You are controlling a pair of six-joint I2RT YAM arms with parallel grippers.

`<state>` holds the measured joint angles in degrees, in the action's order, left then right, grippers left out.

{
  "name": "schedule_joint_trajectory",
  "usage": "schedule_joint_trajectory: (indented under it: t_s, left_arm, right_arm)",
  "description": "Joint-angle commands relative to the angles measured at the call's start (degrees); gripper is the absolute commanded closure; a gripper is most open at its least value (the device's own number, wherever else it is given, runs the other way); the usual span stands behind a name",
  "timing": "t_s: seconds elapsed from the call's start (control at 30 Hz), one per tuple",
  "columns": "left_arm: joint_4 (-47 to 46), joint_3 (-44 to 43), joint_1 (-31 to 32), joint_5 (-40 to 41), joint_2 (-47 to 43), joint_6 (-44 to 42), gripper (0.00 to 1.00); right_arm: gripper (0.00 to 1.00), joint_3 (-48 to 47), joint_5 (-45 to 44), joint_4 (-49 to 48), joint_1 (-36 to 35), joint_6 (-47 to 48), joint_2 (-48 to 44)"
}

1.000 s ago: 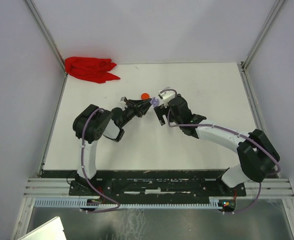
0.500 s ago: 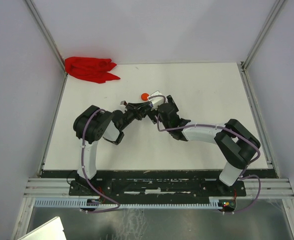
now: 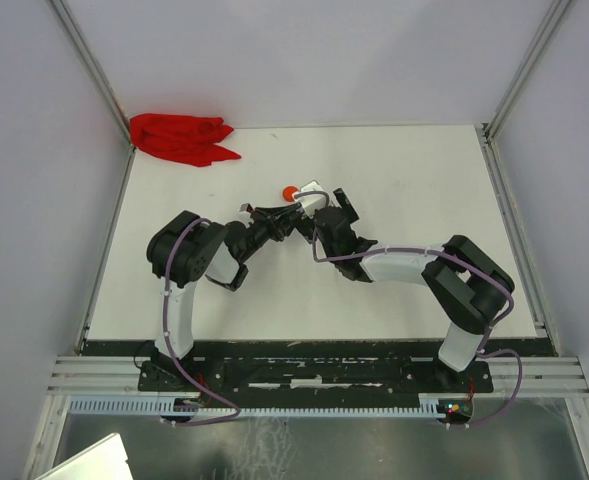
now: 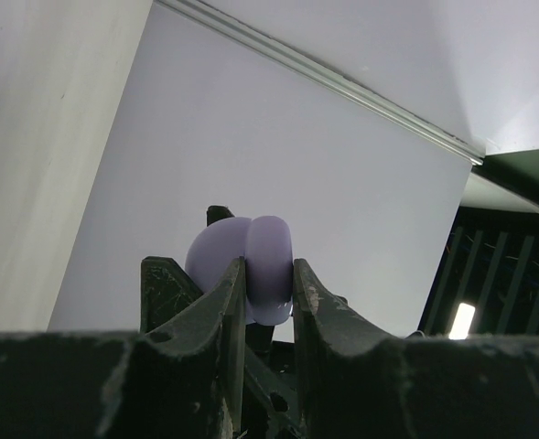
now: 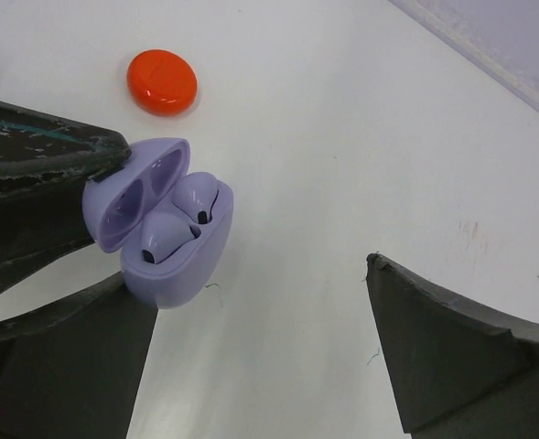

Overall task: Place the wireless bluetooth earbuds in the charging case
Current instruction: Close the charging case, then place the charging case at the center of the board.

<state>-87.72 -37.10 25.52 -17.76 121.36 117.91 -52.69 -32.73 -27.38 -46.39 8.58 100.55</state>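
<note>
My left gripper [image 4: 267, 264] is shut on a purple charging case [image 4: 251, 258] and holds it above the table. In the right wrist view the case [image 5: 176, 263] has its lid open, and two purple earbuds [image 5: 168, 234] sit in its wells. The left gripper's dark fingers [image 5: 40, 160] clamp the case from the left. My right gripper [image 5: 251, 274] stands open, its left finger right beside the case, with nothing between its fingers. From the top, both grippers meet at mid-table, the left gripper [image 3: 290, 222] under the right gripper [image 3: 314, 212], which hides the case.
A round orange-red disc [image 5: 162, 81] lies on the white table [image 5: 361, 137] just beyond the case, also seen from the top as the disc [image 3: 289, 192]. A crumpled red cloth [image 3: 179, 138] lies at the far left corner.
The right arm has swung left and folded in, bringing its open gripper over the case, which it now covers from the top. The left arm has barely moved.
</note>
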Motion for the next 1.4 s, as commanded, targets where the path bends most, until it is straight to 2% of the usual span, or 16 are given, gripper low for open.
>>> schedule_joint_trajectory:
  t_s: [0.0,0.4,0.47,0.57,0.67,0.9,1.03,1.2,1.37]
  left_arm:
    - [-11.3,0.9,0.2,0.6,-0.9,1.2,0.97]
    - [-11.4,1.6,-0.2,0.2,0.1,0.5,0.97]
    - [-11.4,1.7,-1.0,-0.1,0.3,-0.6,0.97]
    - [-10.4,2.0,-3.0,-1.5,-0.1,-4.0,0.97]
    - [-5.1,3.1,-5.7,-2.7,-2.1,-11.1,0.97]
    - [5.0,2.2,-10.6,-4.7,-6.2,-23.6,0.97]
    - [16.2,-0.6,-11.6,-4.5,-8.5,-32.2,0.97]
    - [28.8,-5.2,-12.2,-2.5,-10.4,-43.1,0.97]
    - [36.3,-7.8,-12.7,0.3,-11.4,-49.4,0.97]
  right_arm:
    - [0.0,-0.3,-4.4,-5.0,0.2,2.2,-2.3]
    - [0.0,2.6,-6.4,-2.5,0.2,2.2,-8.1]
    - [0.0,2.7,-8.6,1.4,0.4,-0.8,-10.1]
    - [0.0,-0.8,-8.7,14.6,2.4,-9.5,-12.3]
    - [0.0,-3.1,-5.5,22.4,4.5,-14.1,-13.5]
    - [0.0,-2.4,-2.0,23.3,5.4,-15.4,-15.9]
    - [0.0,-2.6,-1.1,23.7,5.5,-15.1,-16.2]
    - [0.01,-2.7,-0.4,24.0,5.8,-15.3,-16.7]
    - [0.0,-2.1,0.1,24.2,6.4,-15.5,-18.0]
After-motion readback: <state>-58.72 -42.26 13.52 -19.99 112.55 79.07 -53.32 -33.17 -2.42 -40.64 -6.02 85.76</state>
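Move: The open purple charging case, earbuds already seated, is still pinched in the left fingers; its middle is about 1 cm ahead and 2 cm to the right of the left hand. From the right hand it lies some 5 cm left, 1 cm ahead and 1 cm higher. On the table about 11 cm below the left hand, the red case sits 7 cm ahead and 2 cm left, the white case roughly 1 cm ahead and straight below. The charging case's hanging body has the wide-open right hand's left finger close beneath it; that hand rises nearly 4 cm while drawing about 7 cm right, away from the case, turning clockwise. The left hand, keeping its pinch, barely stirs at first, then carries the case about 7 cm left, next forward nearly 6 cm and down 4 cm, rolling some 35 degrees, left side up. ##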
